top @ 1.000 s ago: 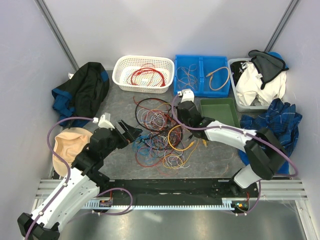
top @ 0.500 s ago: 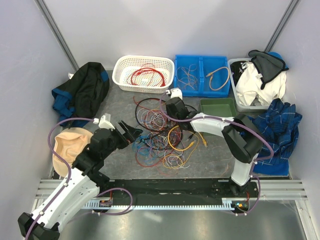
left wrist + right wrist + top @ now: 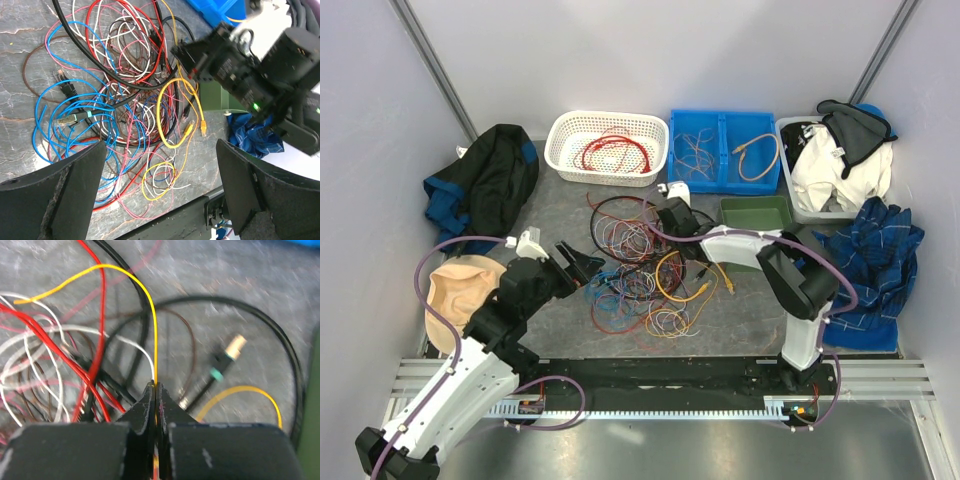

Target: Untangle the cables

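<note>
The cables point(image 3: 635, 262) lie in a tangled heap of red, yellow, black, blue, white and pink loops on the grey table; they also show in the left wrist view point(image 3: 115, 105). My right gripper point(image 3: 677, 214) is down at the heap's far right edge, shut on a thin yellow cable point(image 3: 150, 315) that runs up from between its closed tips point(image 3: 155, 390). My left gripper point(image 3: 582, 262) is open and empty above the heap's left side, its fingers point(image 3: 55, 195) wide apart over blue and yellow loops.
A white basket point(image 3: 560, 150) with red cable, a blue bin point(image 3: 672, 150) with cables and a green tray point(image 3: 760, 215) stand behind the heap. Clothing lies at left point(image 3: 485, 180) and right point(image 3: 865, 250). A beige cap point(image 3: 455, 285) sits by my left arm.
My right gripper has come down onto the heap's far right edge and now pinches a yellow cable. My left arm has stayed still.
</note>
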Controlling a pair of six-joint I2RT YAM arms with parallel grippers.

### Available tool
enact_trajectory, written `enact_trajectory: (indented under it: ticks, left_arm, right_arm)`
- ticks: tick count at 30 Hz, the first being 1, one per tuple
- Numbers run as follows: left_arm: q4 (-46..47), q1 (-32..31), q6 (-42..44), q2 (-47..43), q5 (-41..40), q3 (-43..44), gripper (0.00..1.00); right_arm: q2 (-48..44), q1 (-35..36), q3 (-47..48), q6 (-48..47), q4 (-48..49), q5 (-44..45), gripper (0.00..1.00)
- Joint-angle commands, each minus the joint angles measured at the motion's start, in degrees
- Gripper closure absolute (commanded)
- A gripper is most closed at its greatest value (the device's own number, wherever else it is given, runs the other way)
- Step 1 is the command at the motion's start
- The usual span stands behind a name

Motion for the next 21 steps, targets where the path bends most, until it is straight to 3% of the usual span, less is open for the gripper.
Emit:
enact_trajectory:
  ticks: [1,7,12,21]
  left_arm:
    - [1.19,-0.12,-0.41,0.48,-0.85,0.67,0.03]
    - [2.76,-0.12,2.04,1.35,-4.45,3.48,0.05]
    - [9.78,-0.21,4.94,1.71,-5.08,5.95,0.01]
    - [41.66,-0.12,6.71,2.49,3.71,-2.48,0.00]
  right_arm:
    - [-12.16,1.78,-4.83,2.16,2.74,1.35,1.00]
    - [-32.72,9.77,-6.60,0.84,-1.13,1.26,1.00]
    - [-43.36,13.82,2.36,0.93,-10.08,-0.84,1.00]
    - [-45.32,13.91,19.23,1.19,-18.17,-6.02,1.00]
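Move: The right hand, low over the far right part of the tangle, already pinches a thin yellow cable between its fingertips. From it the yellow loop lies about 12 cm back and 1 cm left, the green tray level and 17 cm right, and the blue bin's middle 17 cm ahead and 10 cm right, all some 3 cm lower. From the empty left hand the pinched cable is roughly 16 cm ahead, 17 cm right and 13 cm below. With its fingers kept shut on the thin yellow cable, the right hand pulls it fast up out of the tangle, rising about 40 cm while drawing back some 14 cm towards the base, its fingers tipping upward and its left side rolling up as it swings a little counter-clockwise. The empty left hand stays open and, after a short wait, lifts too, clear above the cables and slightly forward, its fingertips tilting up. ##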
